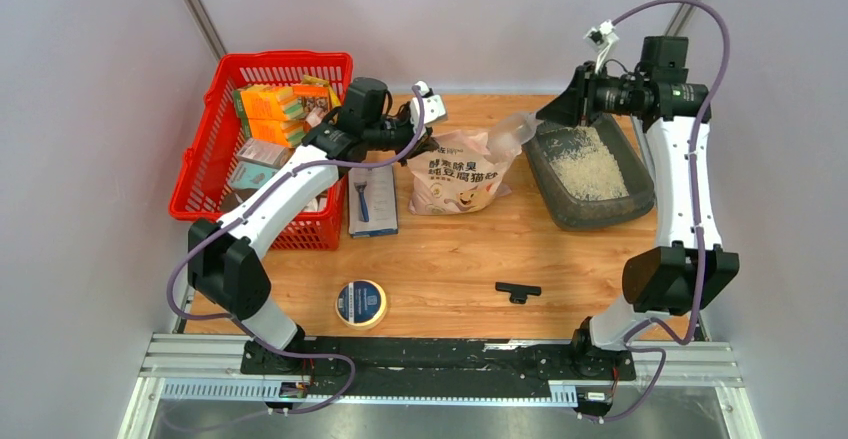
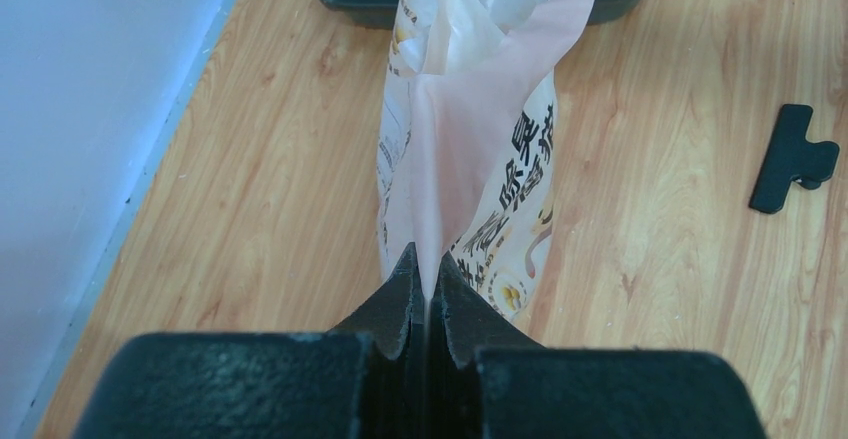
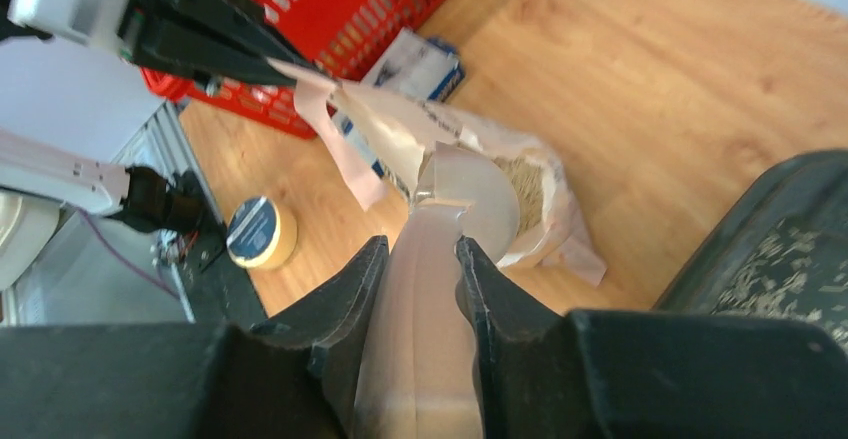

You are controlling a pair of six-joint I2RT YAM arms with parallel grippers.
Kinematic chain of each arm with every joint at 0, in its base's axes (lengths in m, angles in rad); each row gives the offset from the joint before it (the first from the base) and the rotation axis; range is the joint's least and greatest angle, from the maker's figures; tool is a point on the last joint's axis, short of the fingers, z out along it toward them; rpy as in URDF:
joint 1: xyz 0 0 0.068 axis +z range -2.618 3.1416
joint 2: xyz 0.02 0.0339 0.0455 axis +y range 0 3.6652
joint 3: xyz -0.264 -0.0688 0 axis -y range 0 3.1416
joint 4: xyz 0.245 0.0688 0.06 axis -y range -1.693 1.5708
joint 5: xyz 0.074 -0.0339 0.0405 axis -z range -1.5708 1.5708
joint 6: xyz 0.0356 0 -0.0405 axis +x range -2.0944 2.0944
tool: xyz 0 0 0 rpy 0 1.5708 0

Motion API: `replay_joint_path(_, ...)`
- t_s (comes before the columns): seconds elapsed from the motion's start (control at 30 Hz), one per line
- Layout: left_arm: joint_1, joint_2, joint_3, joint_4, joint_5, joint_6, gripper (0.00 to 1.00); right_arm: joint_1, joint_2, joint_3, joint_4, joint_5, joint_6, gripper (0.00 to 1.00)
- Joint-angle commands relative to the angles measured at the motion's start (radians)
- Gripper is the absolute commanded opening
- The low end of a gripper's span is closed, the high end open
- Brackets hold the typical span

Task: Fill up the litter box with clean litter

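Note:
The pale pink litter bag [image 1: 462,174] lies on the table between my arms, its open mouth toward the dark grey litter box [image 1: 632,197] at the back right. Pale clean litter [image 1: 590,164] covers the box floor, and more shows inside the bag mouth [image 3: 520,174]. My left gripper [image 1: 418,145] is shut on the bag's pink back edge [image 2: 425,259]. My right gripper [image 1: 545,114] is shut on the handle of a clear plastic scoop, just beside the box rim [image 3: 740,229].
A red mesh basket [image 1: 200,174] with boxes stands at the back left. A blue razor pack [image 1: 372,199] lies beside it. A tape roll [image 1: 361,302] and a black clip [image 1: 517,291] lie near the front.

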Motion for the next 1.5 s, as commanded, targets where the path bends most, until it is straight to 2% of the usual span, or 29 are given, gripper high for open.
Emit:
replay_joint_path(0.0,-0.003,-0.06,0.0,0.043,0.029,-0.02,0.0,0.046,-0.011,0.029,-0.177,0.03,-0.189,0.0)
replay_joint_path(0.13,-0.003,-0.058,0.003,0.037,0.026,-0.02,0.0,0.06,-0.034,0.0,-0.114,0.084,-0.198,0.0)
replay_joint_path(0.33,-0.003,-0.057,0.014,0.03,0.029,-0.017,0.0,0.106,-0.007,0.006,-0.215,0.187,-0.374,0.0)
replay_joint_path(0.47,-0.005,-0.055,0.02,0.033,0.035,-0.026,0.0,0.193,0.047,0.001,-0.22,0.312,-0.376,0.0)
replay_joint_path(0.57,-0.003,-0.058,0.02,0.043,0.042,-0.041,0.0,0.262,0.085,0.003,-0.168,0.478,-0.287,0.0)
replay_joint_path(0.6,-0.003,-0.063,0.02,0.049,0.044,-0.049,0.0,0.275,0.082,-0.009,-0.096,0.51,-0.194,0.0)
replay_joint_path(0.7,-0.003,-0.073,0.009,0.061,0.05,-0.069,0.0,0.328,0.059,-0.055,0.019,0.662,-0.102,0.0)
replay_joint_path(0.83,-0.006,-0.09,-0.017,0.078,0.05,-0.095,0.0,0.379,0.046,-0.071,0.075,0.88,0.042,0.0)
replay_joint_path(0.97,-0.011,-0.103,-0.037,0.093,0.059,-0.116,0.0,0.439,-0.003,-0.225,0.202,1.013,0.124,0.0)
replay_joint_path(1.07,-0.016,-0.109,-0.047,0.101,0.061,-0.122,0.0,0.488,0.016,-0.264,0.245,1.04,0.138,0.0)
replay_joint_path(1.3,-0.017,-0.112,-0.046,0.102,0.061,-0.11,0.0,0.507,0.067,-0.362,0.241,1.005,0.19,0.0)
replay_joint_path(1.43,-0.017,-0.098,-0.026,0.107,0.062,-0.109,0.0,0.505,0.085,-0.443,0.241,0.973,0.239,0.0)
replay_joint_path(1.47,-0.017,-0.09,-0.02,0.106,0.064,-0.107,0.0,0.497,0.09,-0.454,0.244,0.924,0.256,0.0)
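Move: The bag's open mouth, where the scoop held in the right hand is headed, lies about 12 cm left of that hand, 2 cm ahead and some 16 cm below. The litter box sits about 14 cm to the hand's right and 9 cm ahead, and the razor box roughly 35 cm left and level with it, both some 35 cm down. From the left hand, still pinching the bag's near-left rim, the mouth is about 9 cm right, 2 cm ahead and 5 cm lower. The clear scoop goes into the bag's mouth, blade first: the right hand, keeping its hold on the handle, sinks some 18 cm and works about 7 cm left to the rim, its fingers tipping roughly 30 degrees farther down and swinging a little clockwise. The left hand keeps pinching the rim and eases it back about 1.5 cm late on. ##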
